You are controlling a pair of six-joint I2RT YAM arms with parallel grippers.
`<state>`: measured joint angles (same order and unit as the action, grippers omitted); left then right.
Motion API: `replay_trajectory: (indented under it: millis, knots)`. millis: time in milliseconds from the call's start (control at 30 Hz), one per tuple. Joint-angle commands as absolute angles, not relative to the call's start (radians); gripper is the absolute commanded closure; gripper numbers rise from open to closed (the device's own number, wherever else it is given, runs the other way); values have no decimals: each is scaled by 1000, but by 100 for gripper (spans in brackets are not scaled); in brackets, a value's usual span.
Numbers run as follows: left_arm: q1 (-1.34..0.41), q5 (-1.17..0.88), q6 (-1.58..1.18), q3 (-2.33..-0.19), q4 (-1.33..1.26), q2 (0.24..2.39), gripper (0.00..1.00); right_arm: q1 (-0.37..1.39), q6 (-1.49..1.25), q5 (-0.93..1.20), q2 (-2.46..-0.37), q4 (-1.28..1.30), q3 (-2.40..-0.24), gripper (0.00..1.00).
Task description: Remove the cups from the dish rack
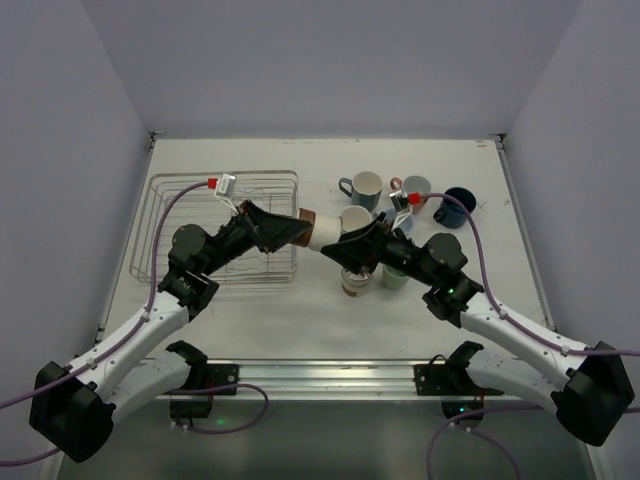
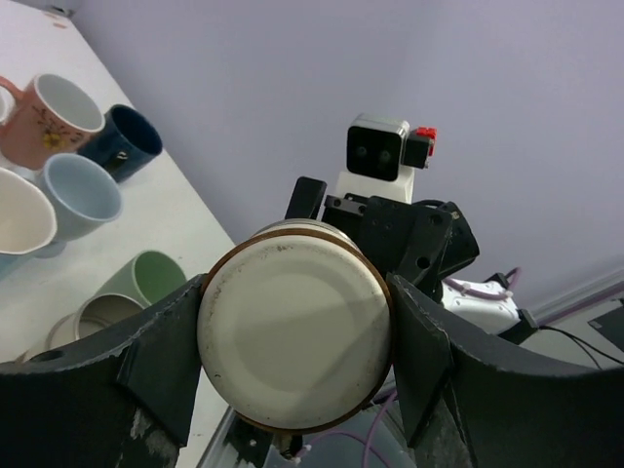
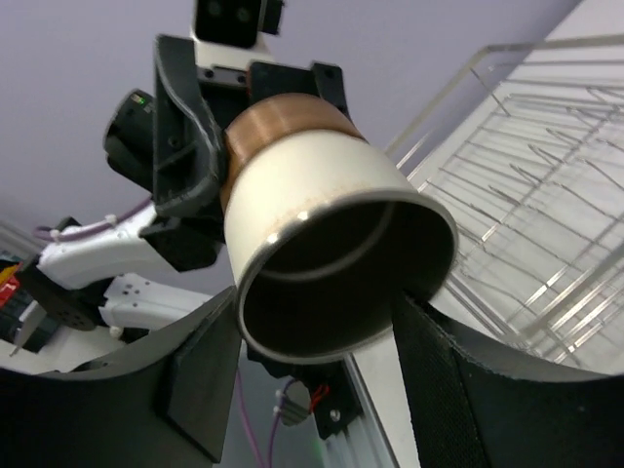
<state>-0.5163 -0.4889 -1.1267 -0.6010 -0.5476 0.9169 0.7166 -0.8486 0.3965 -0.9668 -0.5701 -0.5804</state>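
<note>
A beige cup [image 1: 322, 228] with a brown band at its base hangs on its side above the table, between the two arms. My left gripper [image 1: 300, 226] is shut on its base end; in the left wrist view the cup's round bottom [image 2: 292, 331] fills the space between the dark fingers [image 2: 161, 366]. My right gripper [image 1: 338, 243] is at the cup's open mouth [image 3: 322, 195], one finger [image 3: 210, 375] inside and one outside. Whether they press the wall does not show. The silver wire dish rack [image 1: 170, 200] stands at the left.
Several cups stand right of the rack: a grey-teal mug [image 1: 362, 186], a pink mug [image 1: 412, 188], a navy mug [image 1: 455, 207], a cream cup [image 1: 355, 218], and a pale green tumbler [image 1: 395, 277] and a beige tumbler [image 1: 353, 282] under my right arm. The rack's wires [image 3: 546, 195] lie close beyond the cup.
</note>
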Motion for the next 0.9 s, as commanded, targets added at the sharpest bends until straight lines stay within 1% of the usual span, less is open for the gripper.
replay_trajectory:
  millis: [0,67,100,133,167,200,233,300,333,400,467,500,533,567,600,633,667,733,767,867]
  knots:
    - [-548,-546,-1198,-586,-699,922,75,733,-844,403,-992,-673,-659,38]
    - [-548,-540,-1193,-578,-698,920,73,741,-842,413,-1008,-692,-675,44]
    - [-548,-538,-1186,-574,-689,917,70,741,-842,425,-1009,-695,-678,50]
    - [-548,-537,-1177,-577,-678,914,58,739,-842,426,-1011,-692,-678,70]
    - [-548,-532,-1146,-581,-658,907,50,739,-841,420,-1002,-680,-672,79]
    - [-548,-510,-1125,-597,-594,882,41,741,-836,404,-993,-661,-666,86]
    - [-548,-494,-1097,-610,-556,868,23,741,-816,396,-982,-616,-661,95]
    - [-548,-460,-1001,-664,-410,819,10,741,-790,381,-942,-540,-655,100]
    - [-548,-421,-968,-684,-363,805,2,741,-749,364,-930,-428,-661,100]
    - [-548,-344,-850,-745,-206,758,0,741,-680,356,-895,-309,-689,100]
    - [-548,-281,-737,-796,-50,714,0,741,-634,341,-873,-126,-730,100]
    - [-548,-212,-697,-810,4,700,0,741,-585,325,-861,-51,-750,100]
    - [-546,-175,-660,-822,73,687,0,741,-554,281,-859,110,-771,100]
    - [-546,-141,-584,-843,181,667,0,739,-528,255,-859,188,-826,100]
    - [-548,-77,-546,-854,237,663,0,741,-478,226,-874,272,-859,100]
    - [-546,-45,-514,-862,288,658,0,741,-457,198,-888,420,-889,100]
    - [-548,-17,-458,-865,378,647,0,741,-440,149,-903,484,-950,100]
    - [-548,73,-414,-856,449,637,0,741,-401,118,-957,633,-1008,100]
    - [-548,93,-385,-842,498,624,0,741,-387,101,-975,670,-1053,100]
    - [-548,132,-353,-792,523,588,0,741,-362,60,-1049,761,-1126,100]
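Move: The brown-based cup lies on its side in the left gripper, its middle about 4 cm to the right of that hand; the dish rack's middle is some 20 cm ahead, 21 cm left and 29 cm below. From the open right hand the cup's middle is about 4 cm left, 2 cm ahead and 1 cm up. Below it by some 26 cm stand the metal cup, 6 cm ahead and 4 right, the green cup, 6 ahead and 13 right, and the light-blue mug, 17 ahead and 3 right. Rising about 3 cm and easing slightly back and left, the right hand shuts its fingers on the cup's wall at the rim; only then does the left hand open wide off the base end and arc up, then down, some 10 cm left towards the rack side. The right hand turns back, sinking about 8 cm and going 6 cm right as its fingers tip down roughly 40 degrees. ##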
